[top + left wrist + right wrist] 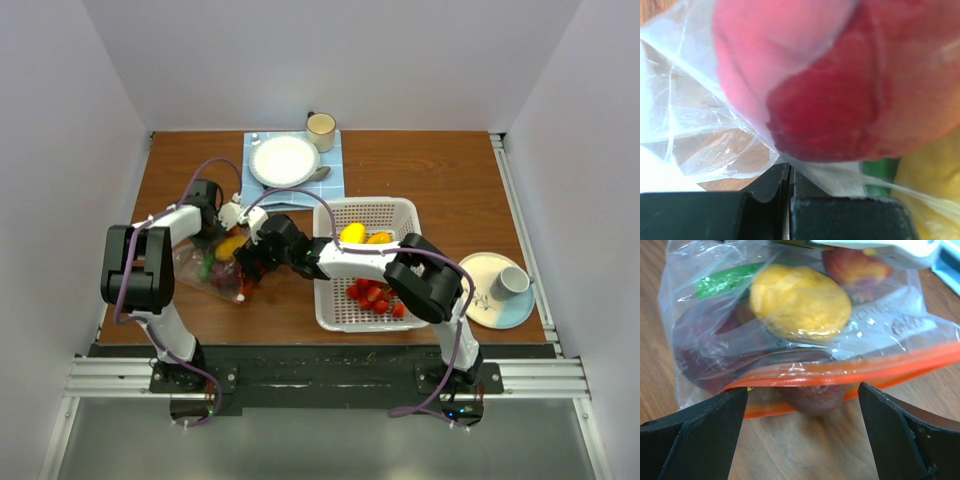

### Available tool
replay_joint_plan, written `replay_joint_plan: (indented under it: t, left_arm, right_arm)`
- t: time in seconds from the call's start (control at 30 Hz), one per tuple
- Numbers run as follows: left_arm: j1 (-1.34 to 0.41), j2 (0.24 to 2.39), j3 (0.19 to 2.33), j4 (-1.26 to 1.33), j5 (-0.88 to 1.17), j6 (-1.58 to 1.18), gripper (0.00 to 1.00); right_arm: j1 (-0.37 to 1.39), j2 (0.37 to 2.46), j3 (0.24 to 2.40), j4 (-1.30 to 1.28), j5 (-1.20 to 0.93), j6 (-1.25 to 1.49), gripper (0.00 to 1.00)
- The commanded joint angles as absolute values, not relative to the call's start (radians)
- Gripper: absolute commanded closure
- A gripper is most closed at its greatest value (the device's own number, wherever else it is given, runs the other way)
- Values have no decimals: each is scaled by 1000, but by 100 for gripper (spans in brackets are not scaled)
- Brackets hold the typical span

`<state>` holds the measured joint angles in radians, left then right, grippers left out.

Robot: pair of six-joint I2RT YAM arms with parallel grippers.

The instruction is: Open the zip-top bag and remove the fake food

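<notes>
The zip-top bag (pixel 200 268) lies on the table left of the white basket, with fake food still inside it. My left gripper (pixel 238 222) is shut on the bag's clear film (pixel 705 125), the fingers (pixel 789 170) pinching a fold just under a red-peach fruit (pixel 830 100). My right gripper (pixel 802 388) stands open, low over the table, facing the orange zip strip (pixel 865 365). The mouth gapes and a maroon piece (pixel 812 397) pokes out between the two fingers, touching neither. Behind it in the bag are a yellow fruit (pixel 800 302) and a green piece (pixel 725 282).
The white basket (pixel 330 300) holds yellow, orange and small red pieces, and the right arm reaches across its left rim. A white plate (pixel 284 160) on a blue cloth and a cup (pixel 321 130) stand at the back. A saucer with a cup (pixel 497 290) is at the right.
</notes>
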<state>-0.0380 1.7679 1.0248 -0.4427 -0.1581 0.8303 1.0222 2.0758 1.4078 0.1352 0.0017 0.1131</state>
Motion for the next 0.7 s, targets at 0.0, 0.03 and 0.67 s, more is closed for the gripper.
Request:
replay_joint_plan:
  t: [0.0, 0.03, 0.67]
  left_arm:
    - [-60, 1778, 1055, -472, -78, 815, 100]
    - [-63, 1769, 1057, -480, -74, 813, 100]
    - [-84, 1666, 1139, -605, -109, 756, 100]
  right_arm:
    - [1032, 2103, 1424, 169, -25, 141, 3]
    - [1031, 2112, 1431, 169, -18, 143, 3]
    - [1031, 1715, 1264, -33, 165, 124, 68]
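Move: The dark red fruit sits in the orange-edged bag mouth about 4 cm below my open right hand, roughly 1 cm to its left and level fore and aft. From that hand the yellow food is some 5 cm ahead and 5 cm left, the purple food 1 cm back and 7 cm left, the basket's middle straight right about 30 cm. From my left hand, the dark red fruit lies some 10 cm right and 5 cm back. I drop my open right hand about 4.5 cm nearly straight down into the bag mouth, close the fingers around the dark red fruit, then lift it back up while drawing it some 4 cm right, towards the basket, and slightly back. My left hand keeps its pinch on the bag film, shifting about 2.5 cm right, then rising and easing back a little. ##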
